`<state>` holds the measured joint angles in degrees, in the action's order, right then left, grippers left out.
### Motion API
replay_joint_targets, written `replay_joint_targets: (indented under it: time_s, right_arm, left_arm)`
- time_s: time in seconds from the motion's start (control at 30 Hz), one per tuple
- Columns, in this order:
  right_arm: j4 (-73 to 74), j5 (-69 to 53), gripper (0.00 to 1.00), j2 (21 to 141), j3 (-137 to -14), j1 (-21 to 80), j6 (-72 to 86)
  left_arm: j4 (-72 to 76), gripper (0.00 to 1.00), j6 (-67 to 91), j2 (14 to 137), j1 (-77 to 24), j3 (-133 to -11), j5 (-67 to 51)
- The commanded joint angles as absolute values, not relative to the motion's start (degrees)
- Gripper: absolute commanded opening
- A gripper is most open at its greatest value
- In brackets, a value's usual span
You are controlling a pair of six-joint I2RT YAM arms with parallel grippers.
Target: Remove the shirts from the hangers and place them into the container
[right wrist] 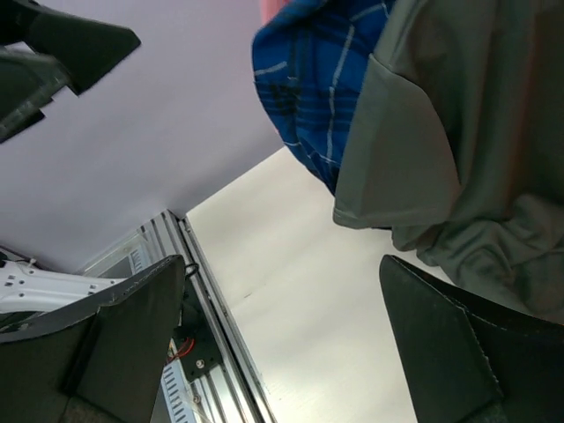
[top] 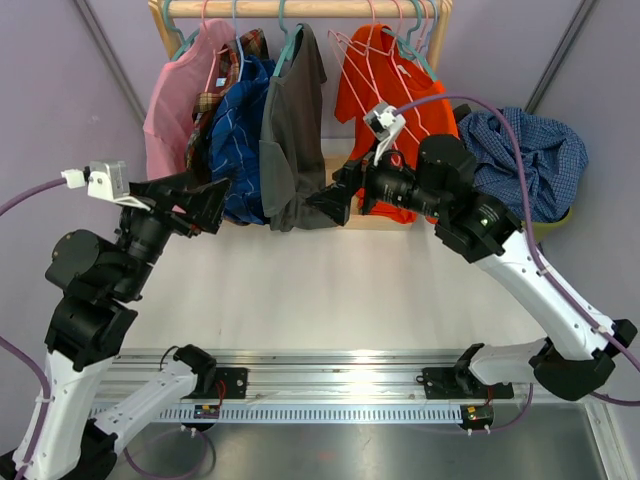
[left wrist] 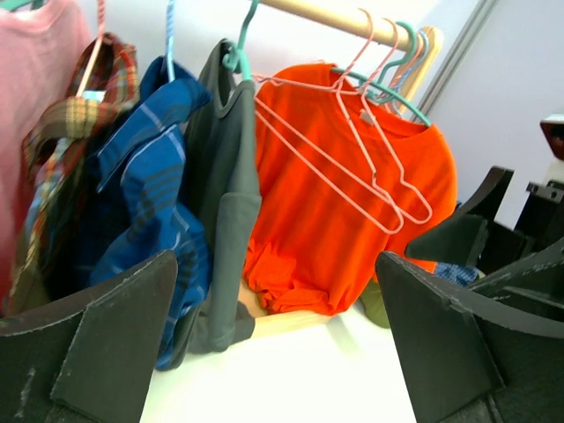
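Observation:
Several shirts hang on hangers from a wooden rail: pink, red-brown plaid, dark blue plaid, dark grey and orange. Two empty pink hangers lie across the orange shirt. A blue checked shirt is heaped in the olive container at the right. My left gripper is open, just in front of the blue plaid shirt. My right gripper is open beside the grey shirt's hem. Neither holds anything.
The rack's wooden base rests on the white table under the shirts. A metal rail with the arm mounts runs along the near edge. The two grippers face each other about a shirt's width apart.

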<state>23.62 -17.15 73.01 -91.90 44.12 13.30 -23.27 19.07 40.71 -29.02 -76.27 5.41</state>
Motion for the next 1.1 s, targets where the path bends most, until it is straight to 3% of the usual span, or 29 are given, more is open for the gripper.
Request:
replay_joint_targets:
  time_s: [0.0, 0.53, 1.07]
  right_arm:
    - [20.92, -21.61, 1.00, 76.37, -97.99, 45.26, 14.06]
    - [33.75, -11.95, 1.00, 113.79, -148.77, 53.61, 17.31]
    - [28.48, 5.26, 0.99, 125.42, -156.18, 54.84, 23.38]
  left_arm:
    - [-23.82, 0.99, 19.16, 37.54, -28.92, -74.98, 7.82]
    - [-29.26, 0.99, 22.24, 26.46, -28.92, -67.77, 10.81]
    - [-36.47, 0.99, 22.68, 20.66, -28.92, -67.23, 15.90]
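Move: From the right hand the blue plaid shirt hangs some 14 cm ahead and 14 to the left, its middle about 8 cm lower. The grey shirt is nearer, about 13 cm ahead and 6 left; the red plaid one hangs roughly 15 cm ahead and 21 left. From the left hand the blue shirt lies about 17 cm ahead and 2 right, some 12 below. Open right hand sweeps 18 cm left, then forward, towards the blue shirt while left retreats back, left, down. ##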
